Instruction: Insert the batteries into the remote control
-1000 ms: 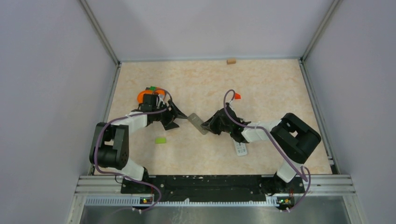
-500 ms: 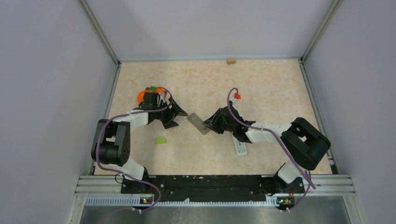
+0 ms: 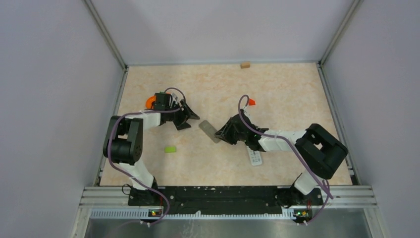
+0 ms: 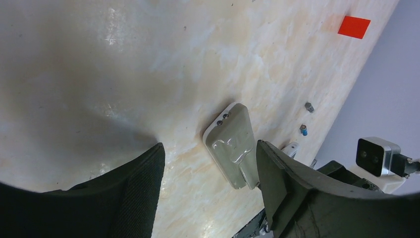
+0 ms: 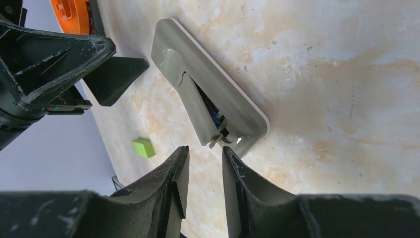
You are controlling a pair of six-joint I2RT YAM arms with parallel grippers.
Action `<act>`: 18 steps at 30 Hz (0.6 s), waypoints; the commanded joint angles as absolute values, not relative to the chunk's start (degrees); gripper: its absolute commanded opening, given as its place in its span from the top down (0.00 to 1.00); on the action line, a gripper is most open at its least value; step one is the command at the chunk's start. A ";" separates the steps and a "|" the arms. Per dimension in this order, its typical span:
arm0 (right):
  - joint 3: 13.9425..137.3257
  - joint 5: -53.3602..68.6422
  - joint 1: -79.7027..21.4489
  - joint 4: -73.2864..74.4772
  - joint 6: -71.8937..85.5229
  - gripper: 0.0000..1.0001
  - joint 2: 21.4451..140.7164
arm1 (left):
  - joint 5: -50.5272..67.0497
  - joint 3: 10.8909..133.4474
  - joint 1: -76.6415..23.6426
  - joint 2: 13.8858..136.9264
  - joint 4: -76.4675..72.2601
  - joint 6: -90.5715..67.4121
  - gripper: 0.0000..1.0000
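Observation:
The grey remote control (image 3: 210, 131) lies back up at mid-table, between my two grippers. In the right wrist view the remote control (image 5: 208, 94) has its battery cover ajar, and a blue battery (image 5: 216, 117) shows inside. My right gripper (image 5: 204, 148) sits just short of that end, open by a narrow gap with nothing in it. My left gripper (image 4: 210, 148) is open wide, and the remote control (image 4: 232, 146) lies beside its right finger. Two loose batteries rest beyond it, one dark (image 4: 309, 106) and one blue (image 4: 303, 130).
A red wedge block (image 3: 251, 102) lies behind the right arm, and a white remote-like piece (image 3: 255, 157) under it. A green block (image 3: 170, 148) sits front left, an orange object (image 3: 150, 102) by the left wrist, and a tan block (image 3: 244, 64) at the back wall.
My right gripper's jaws have parted at the remote's end. The left gripper has shifted slightly toward the far side, still beside the remote. The remote has not moved.

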State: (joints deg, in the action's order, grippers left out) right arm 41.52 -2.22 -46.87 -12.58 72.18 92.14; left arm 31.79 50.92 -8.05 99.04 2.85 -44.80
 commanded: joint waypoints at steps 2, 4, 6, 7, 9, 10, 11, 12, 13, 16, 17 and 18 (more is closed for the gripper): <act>44.36 -1.06 -47.54 -15.29 73.06 0.68 94.29 | 33.91 53.18 -9.19 101.31 0.44 -43.51 0.29; 44.76 -0.92 -47.41 -15.52 73.15 0.70 94.78 | 34.11 53.18 -9.51 101.95 0.45 -43.47 0.30; 45.12 -0.89 -47.30 -15.34 73.21 0.72 95.14 | 34.25 52.94 -9.87 102.33 0.48 -43.35 0.30; 45.17 -0.97 -47.26 -15.35 73.29 0.74 95.24 | 34.24 52.85 -10.04 102.47 0.52 -43.33 0.30; 45.37 -1.20 -47.16 -15.19 73.09 0.82 95.38 | 34.27 52.79 -10.34 102.71 0.80 -43.33 0.31; 45.47 -1.35 -47.19 -15.13 72.66 0.85 95.48 | 34.21 52.81 -10.49 102.89 0.98 -43.30 0.31; 45.70 -1.57 -47.10 -14.93 72.33 0.87 95.56 | 34.20 52.82 -10.58 103.10 1.12 -43.25 0.31; 45.90 -1.84 -47.06 -14.61 71.99 0.88 95.66 | 34.16 52.75 -10.63 103.30 1.22 -43.21 0.31; 46.10 -2.08 -47.10 -14.53 71.43 0.90 95.66 | 34.14 52.76 -10.71 103.42 1.29 -43.08 0.31; 46.98 -2.62 -47.09 -13.66 69.89 0.93 95.95 | 34.13 52.78 -10.72 103.77 1.52 -42.98 0.32; 47.37 -2.84 -47.07 -13.20 69.52 0.94 96.00 | 34.19 52.86 -10.74 103.86 1.59 -42.88 0.32; 47.57 -3.04 -47.07 -12.88 69.10 0.94 95.98 | 34.22 52.86 -10.80 103.88 1.78 -42.75 0.32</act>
State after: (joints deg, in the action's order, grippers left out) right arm 44.14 -1.67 -46.87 -12.99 71.48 95.44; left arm 35.07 52.07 -10.31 102.28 1.34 -44.80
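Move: The loose tab at the end of the remote control's battery cover is just beyond the right fingertips, some 1 cm forward, 1 cm left and 1 cm below. The remote's middle lies about 2 cm ahead and 5 cm left of the right hand, with a second white remote roughly 8 cm back and 17 cm right. From the left hand the remote's middle is about 7 cm right, 3 cm back and 2 cm lower; a green block sits about 14 cm back and 12 cm left. The right hand eases about 1 cm left and 1 cm down onto the free end of the battery cover while its slightly open fingers close and pinch the tab, then rises about half a centimetre with a small forward drift, the pinch kept. Meanwhile the left hand sinks half a centimetre and slides about 2 cm to its right towards the near end of the remote, fingers staying wide open and turning slightly clockwise; whether they touch the remote can't be made out. ##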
